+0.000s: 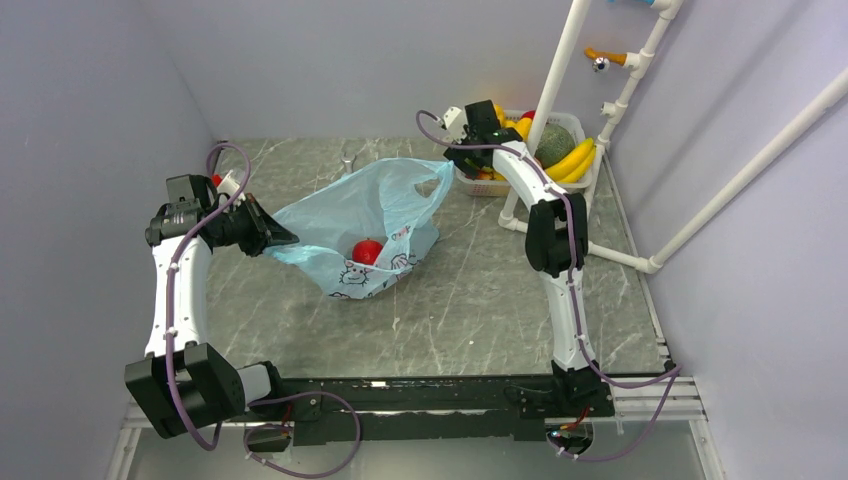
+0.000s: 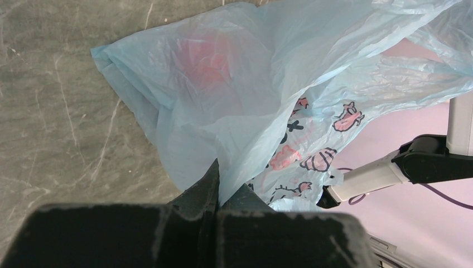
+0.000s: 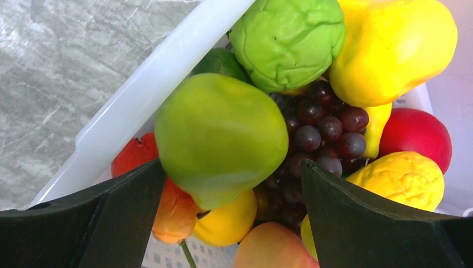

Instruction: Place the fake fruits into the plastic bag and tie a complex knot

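The light-blue plastic bag lies spread on the grey table with one red fruit inside. My left gripper is shut on the bag's left edge; in the left wrist view its jaws pinch a fold of the bag, and the red fruit shows through the plastic. My right gripper hangs open over the white basket. In the right wrist view a smooth green fruit sits between its wide-open fingers, among dark grapes, a yellow pear and a lemon.
The basket rim runs diagonally beside the left finger. Bananas and a green melon fill the basket's right side. A white pipe frame stands right in front of the basket, with an orange peg sticking out of it. Walls close in on both sides.
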`<action>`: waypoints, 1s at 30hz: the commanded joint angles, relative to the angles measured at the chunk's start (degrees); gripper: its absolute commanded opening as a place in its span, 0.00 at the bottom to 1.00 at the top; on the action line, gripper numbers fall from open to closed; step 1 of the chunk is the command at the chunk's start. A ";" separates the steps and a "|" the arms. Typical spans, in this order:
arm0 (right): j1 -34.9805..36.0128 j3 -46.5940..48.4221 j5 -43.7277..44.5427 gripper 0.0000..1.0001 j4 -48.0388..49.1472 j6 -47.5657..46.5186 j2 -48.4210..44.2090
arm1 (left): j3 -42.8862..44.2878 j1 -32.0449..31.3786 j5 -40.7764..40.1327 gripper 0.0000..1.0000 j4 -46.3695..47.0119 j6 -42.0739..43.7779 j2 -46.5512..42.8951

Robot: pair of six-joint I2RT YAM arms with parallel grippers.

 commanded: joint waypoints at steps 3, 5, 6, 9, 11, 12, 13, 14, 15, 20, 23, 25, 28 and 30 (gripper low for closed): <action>-0.49 -0.52 -0.30 0.91 4.34 -1.42 2.28 | 0.76 0.19 1.11 0.00 0.86 -0.53 -1.03; -0.85 -1.16 -0.52 0.88 5.22 -1.78 2.24 | 0.68 0.19 1.09 0.00 0.85 -0.46 -1.09; -1.03 -1.37 -0.81 0.83 5.49 -1.88 2.08 | 0.57 0.19 1.21 0.00 0.92 -0.54 -1.11; -1.08 -1.35 -2.06 0.63 5.18 -1.65 1.15 | 0.40 0.18 1.33 0.00 1.02 -0.65 -1.07; -1.10 -1.46 -2.65 0.56 5.02 -1.28 -0.01 | 0.50 0.19 1.35 0.00 1.03 -0.64 -1.11; -1.09 -1.47 -2.69 0.54 5.11 -1.00 -0.63 | 0.50 0.19 1.35 0.00 0.98 -0.64 -1.02; -1.10 -1.45 -2.69 0.53 5.40 -0.71 -1.38 | 0.57 0.19 1.35 0.00 0.88 -0.52 -1.03; -1.09 -1.40 -2.70 0.53 5.48 -0.33 -2.42 | 0.60 0.15 1.28 0.00 0.85 -0.43 -1.00; -1.03 -1.29 -2.74 0.52 5.57 0.12 -3.15 | 0.55 0.18 1.19 0.00 0.77 -0.34 -1.07; -0.87 -0.50 -4.37 0.50 6.49 4.37 -8.40 | -0.09 0.18 1.09 0.00 1.25 -0.54 -1.29; -0.61 -0.27 -6.48 0.48 7.57 7.83 -12.14 | -0.22 0.16 0.93 0.00 1.37 -0.56 -1.08; -0.50 -0.61 -10.49 0.47 8.15 10.36 -15.18 | -0.24 0.15 0.91 0.00 1.38 -0.56 -0.88; -0.09 -0.79 -17.78 0.46 8.64 14.44 -20.01 | -0.30 0.19 0.83 0.00 1.49 -0.71 -0.68; 0.70 -0.95 -21.35 0.46 9.11 16.61 -23.51 | -0.16 0.19 0.82 0.00 1.39 -0.62 -0.50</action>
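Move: The green fruit sits nearly between the right hand's open fingers, about 1 cm ahead and 2 cm below. From that hand, the crinkled green fruit is straight ahead by some 5 cm and 3 cm lower; the grapes are about 4 cm ahead and 5 cm right, the orange roughly 4 cm back and 5 cm right, both some 6 cm lower. From the left hand, the green fruit is about 30 cm ahead, 37 cm right and 10 cm lower. The right fingers close on the sides of the green fruit and pinch it, after the hand has nudged a little over 1 cm forward and down around it. The hand then lifts the fruit about 15 cm, fast by the end, drifting some 3 cm left and a little back, while the wrist rolls left side up about 20 degrees and the fingers tip upward. The left hand stays put, still pinching the bag's edge. ##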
